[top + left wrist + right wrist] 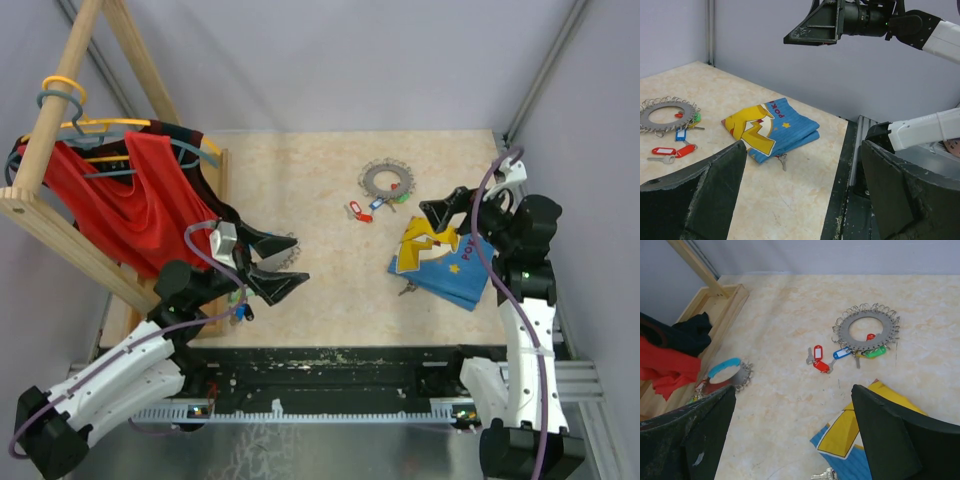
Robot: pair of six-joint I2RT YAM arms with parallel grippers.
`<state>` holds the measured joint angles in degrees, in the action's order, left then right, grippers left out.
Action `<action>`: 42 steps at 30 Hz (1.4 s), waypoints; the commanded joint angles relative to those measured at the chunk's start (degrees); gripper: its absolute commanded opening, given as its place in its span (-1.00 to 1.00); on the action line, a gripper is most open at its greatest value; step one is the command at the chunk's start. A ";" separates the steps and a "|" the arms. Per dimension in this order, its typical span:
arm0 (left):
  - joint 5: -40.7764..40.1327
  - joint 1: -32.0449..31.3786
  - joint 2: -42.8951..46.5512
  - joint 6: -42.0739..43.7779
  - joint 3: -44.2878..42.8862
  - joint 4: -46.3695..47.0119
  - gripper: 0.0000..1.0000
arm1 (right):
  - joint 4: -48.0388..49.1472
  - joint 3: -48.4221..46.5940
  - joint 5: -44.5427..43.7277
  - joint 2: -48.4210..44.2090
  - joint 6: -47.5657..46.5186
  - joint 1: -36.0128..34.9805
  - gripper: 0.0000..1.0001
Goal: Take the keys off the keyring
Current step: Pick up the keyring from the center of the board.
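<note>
The keyring (pixel 386 178) lies flat at the far middle of the table, a grey ring fringed with silver loops, also seen in the left wrist view (pixel 685 111) and the right wrist view (pixel 845 332). At its near edge lie a blue-tagged key (pixel 841 353) and a green-tagged key (pixel 875 352). Two red-tagged keys (pixel 820 360) lie just left of them on the table (pixel 354 210). My left gripper (pixel 295 265) hovers open at the near left, far from the ring. My right gripper (pixel 793 389) is open above the cloth, nothing between its fingers.
A folded blue and yellow cloth (pixel 440 260) lies at the right, a silver key (pixel 782 161) poking out from under it. A wooden rack with a red garment (pixel 110 200) fills the left. A second looped ring with a blue band (pixel 730 372) lies near the rack.
</note>
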<state>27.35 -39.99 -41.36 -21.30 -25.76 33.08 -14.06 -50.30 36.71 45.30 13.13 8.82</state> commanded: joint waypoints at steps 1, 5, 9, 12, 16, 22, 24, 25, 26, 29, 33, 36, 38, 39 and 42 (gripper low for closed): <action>-2.20 0.08 2.27 -1.52 2.04 4.69 0.99 | 3.85 -1.84 2.93 0.50 -0.40 0.58 0.97; -2.57 0.08 2.32 -2.73 4.57 8.69 1.00 | 6.08 -0.86 6.30 1.65 -2.97 0.58 0.97; -2.57 0.08 0.82 -3.07 5.47 10.42 0.99 | 7.57 -0.14 10.54 3.66 -6.27 0.58 0.97; -2.25 0.08 -0.53 -3.30 6.18 12.76 0.99 | 11.04 1.50 12.58 4.68 -5.30 0.61 0.97; -2.88 0.08 -2.19 -3.05 6.96 14.74 0.99 | 12.28 1.00 14.05 6.86 -5.38 0.54 0.97; -4.48 0.08 -5.20 -1.05 7.71 15.82 0.99 | 16.32 0.74 10.83 9.88 -5.42 -0.06 0.97; -5.35 0.08 -6.05 -0.11 8.03 15.96 0.99 | 14.48 -0.49 8.53 12.23 -10.12 -1.76 0.97; -5.87 0.08 -6.36 0.33 8.27 16.01 0.99 | 13.05 -1.45 5.85 13.68 -12.29 -3.17 0.96; -6.45 0.08 -6.77 0.64 8.61 16.15 1.00 | 10.88 -2.67 3.05 15.53 -14.16 -5.10 0.95; -8.66 0.08 -7.02 1.09 10.54 17.31 0.99 | 7.07 -7.59 -0.56 22.53 -17.20 -7.39 0.87; -11.01 0.08 -6.59 0.83 14.42 20.73 0.99 | 2.64 -14.88 -2.26 33.08 -18.89 -7.96 0.74; -12.43 0.08 -7.01 1.28 16.42 22.12 0.99 | 0.49 -19.40 -3.51 40.75 -19.68 -8.27 0.62; -12.76 0.08 -7.42 1.61 16.89 22.12 0.99 | 0.53 -21.47 -3.93 44.84 -18.25 -8.25 0.51; -12.86 0.08 -7.49 1.70 17.01 22.12 0.99 | 0.59 -22.45 -4.16 46.56 -17.48 -8.36 0.47; -13.28 0.08 -7.60 1.68 18.03 22.78 0.99 | 0.97 -24.54 -5.76 51.69 -15.97 -8.96 0.38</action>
<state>15.68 -39.99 -48.90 -20.51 -8.93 51.68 -12.86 -70.24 33.45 92.60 -3.88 0.78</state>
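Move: The keyring, the grey disk fringed with small rings, lies about 30 cm ahead of my right hand, 7 cm to its left and some 22 cm below. On the table too, the green tag is roughly 24 cm ahead and 3 cm left of this hand, the pair of red tags 19 cm ahead and 16 cm left, and the folded cloth 3 cm ahead and 5 cm right. From my left hand the keyring is about 43 cm ahead, 23 cm right and 24 cm below. With my right hand I first ease about 2 cm left, swinging the fingers some 10 degrees counter-clockwise, then sweep about 15 cm forward and 13 cm down from above the cloth towards the keyring. I tip the fingers down on the way and narrow them from wide open to about 70 percent, touching nothing. Meanwhile my open left hand sinks about 10 cm and edges forward. ##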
